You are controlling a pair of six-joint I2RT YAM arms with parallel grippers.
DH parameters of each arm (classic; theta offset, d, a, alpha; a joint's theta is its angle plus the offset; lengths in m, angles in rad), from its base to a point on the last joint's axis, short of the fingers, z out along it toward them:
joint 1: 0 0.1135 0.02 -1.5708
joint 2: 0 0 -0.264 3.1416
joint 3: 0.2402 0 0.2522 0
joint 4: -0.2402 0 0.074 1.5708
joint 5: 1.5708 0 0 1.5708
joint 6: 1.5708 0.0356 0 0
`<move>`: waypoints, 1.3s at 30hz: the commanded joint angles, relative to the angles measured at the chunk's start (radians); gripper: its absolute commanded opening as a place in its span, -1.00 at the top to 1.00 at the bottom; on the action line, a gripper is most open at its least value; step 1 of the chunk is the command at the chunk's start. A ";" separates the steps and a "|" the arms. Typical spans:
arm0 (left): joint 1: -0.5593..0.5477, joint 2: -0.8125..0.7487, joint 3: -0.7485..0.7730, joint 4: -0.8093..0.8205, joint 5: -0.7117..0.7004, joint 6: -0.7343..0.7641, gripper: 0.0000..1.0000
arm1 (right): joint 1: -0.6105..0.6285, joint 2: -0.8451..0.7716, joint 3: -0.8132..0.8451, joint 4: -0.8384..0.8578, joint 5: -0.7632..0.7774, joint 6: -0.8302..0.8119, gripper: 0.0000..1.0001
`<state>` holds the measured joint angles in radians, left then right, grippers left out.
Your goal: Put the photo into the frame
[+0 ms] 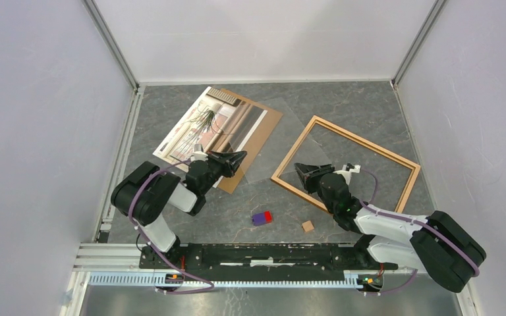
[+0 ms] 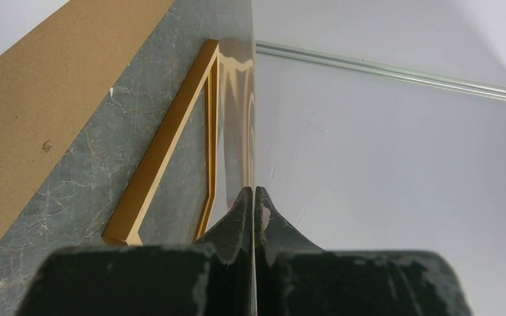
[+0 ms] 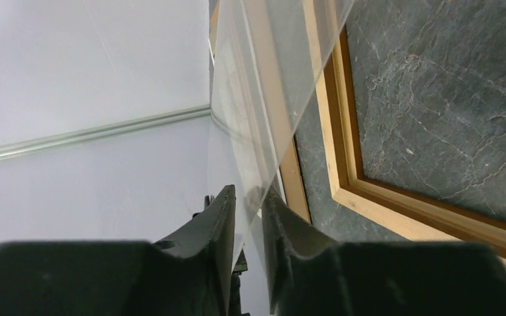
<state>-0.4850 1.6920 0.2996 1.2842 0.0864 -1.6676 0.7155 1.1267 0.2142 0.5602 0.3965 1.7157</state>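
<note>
The photo (image 1: 197,128) lies at the back left, on top of a brown backing board (image 1: 263,122). To the right, the light wooden frame (image 1: 346,164) lies flat on the grey table. A clear transparent sheet (image 1: 280,141) spans the gap between my grippers. My left gripper (image 1: 240,158) is shut on the sheet's left edge; the left wrist view shows the jaws (image 2: 255,189) pinching it edge-on. My right gripper (image 1: 301,172) is at the frame's near-left corner. Its jaws (image 3: 248,192) stand slightly apart, with the sheet's (image 3: 263,99) corner between them.
A small purple-and-red block (image 1: 261,218) and a small wooden cube (image 1: 308,226) lie on the table near the arm bases. White walls enclose the table on three sides. A metal rail (image 1: 257,253) runs along the near edge.
</note>
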 commanded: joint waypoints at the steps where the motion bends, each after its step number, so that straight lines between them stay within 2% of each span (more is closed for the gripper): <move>1: -0.010 0.011 0.004 0.089 -0.023 -0.032 0.93 | 0.009 -0.015 0.036 -0.029 0.108 0.063 0.62; 2: -0.012 0.012 0.007 0.088 -0.018 -0.027 0.90 | 0.009 -0.011 0.036 -0.026 0.110 0.063 0.80; 4: -0.012 0.010 0.013 0.074 -0.006 -0.012 0.77 | 0.008 -0.003 0.030 -0.019 0.117 0.070 1.00; 8: -0.015 -0.042 0.010 -0.058 0.041 0.069 0.36 | -0.013 -0.008 0.037 -0.036 0.109 -0.015 1.00; 10: -0.015 -0.110 -0.009 -0.172 0.062 0.128 0.07 | -0.048 -0.015 0.064 -0.075 0.082 -0.113 1.00; 14: -0.016 -0.298 0.000 -0.537 0.072 0.279 -0.41 | -0.167 0.018 0.184 -0.210 -0.095 -0.379 1.00; 18: -0.014 -0.438 0.058 -0.855 0.050 0.399 -0.84 | -0.263 0.055 0.250 -0.245 -0.227 -0.585 1.00; 20: -0.014 -0.489 0.101 -1.021 0.038 0.441 -0.91 | -0.292 0.064 0.264 -0.236 -0.288 -0.671 1.00; 23: -0.014 -0.564 0.131 -1.154 0.029 0.491 -0.96 | -0.340 0.078 0.292 -0.252 -0.408 -0.770 1.00; 28: -0.013 -0.754 0.146 -1.255 0.027 0.571 -1.00 | -0.433 0.106 0.335 -0.331 -0.586 -0.907 1.00; 32: -0.012 -0.891 0.210 -1.333 0.067 0.690 -0.99 | -0.524 0.126 0.360 -0.393 -0.731 -1.016 1.00; 35: -0.013 -0.935 0.300 -1.418 0.095 0.798 -1.00 | -0.584 0.110 0.380 -0.463 -0.791 -1.117 1.00; 39: -0.013 -0.908 0.464 -1.572 0.151 0.948 -1.00 | -0.660 0.099 0.433 -0.601 -0.861 -1.255 1.00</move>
<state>-0.4969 0.7731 0.6113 -0.1307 0.1688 -0.9501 0.1089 1.2472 0.5640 0.0937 -0.3439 0.6617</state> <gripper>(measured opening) 0.995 0.006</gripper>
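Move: Between the right hand's open, already closing fingers lies the clear sheet's edge; the sheet's middle is about 8 cm ahead and 7 cm left of that hand. From the same hand, the frame's middle is 3 cm ahead, 16 cm right and 10 cm below, the wooden block 15 cm back and 4 cm right. The left hand still pinches the sheet, its middle 3 cm ahead and 7 cm right; the photo lies 10 cm ahead, 8 cm left and 11 cm below. Shutting on the clear sheet, the right fingers pinch its edge, then carry it forward about 5 cm and on to the right 8 cm over the frame, left side rolling down and hand swinging some 30 degrees counter-clockwise. The left fingers open wide, release the sheet and draw back 9 cm, rolling left side up, before rising 10 cm. ##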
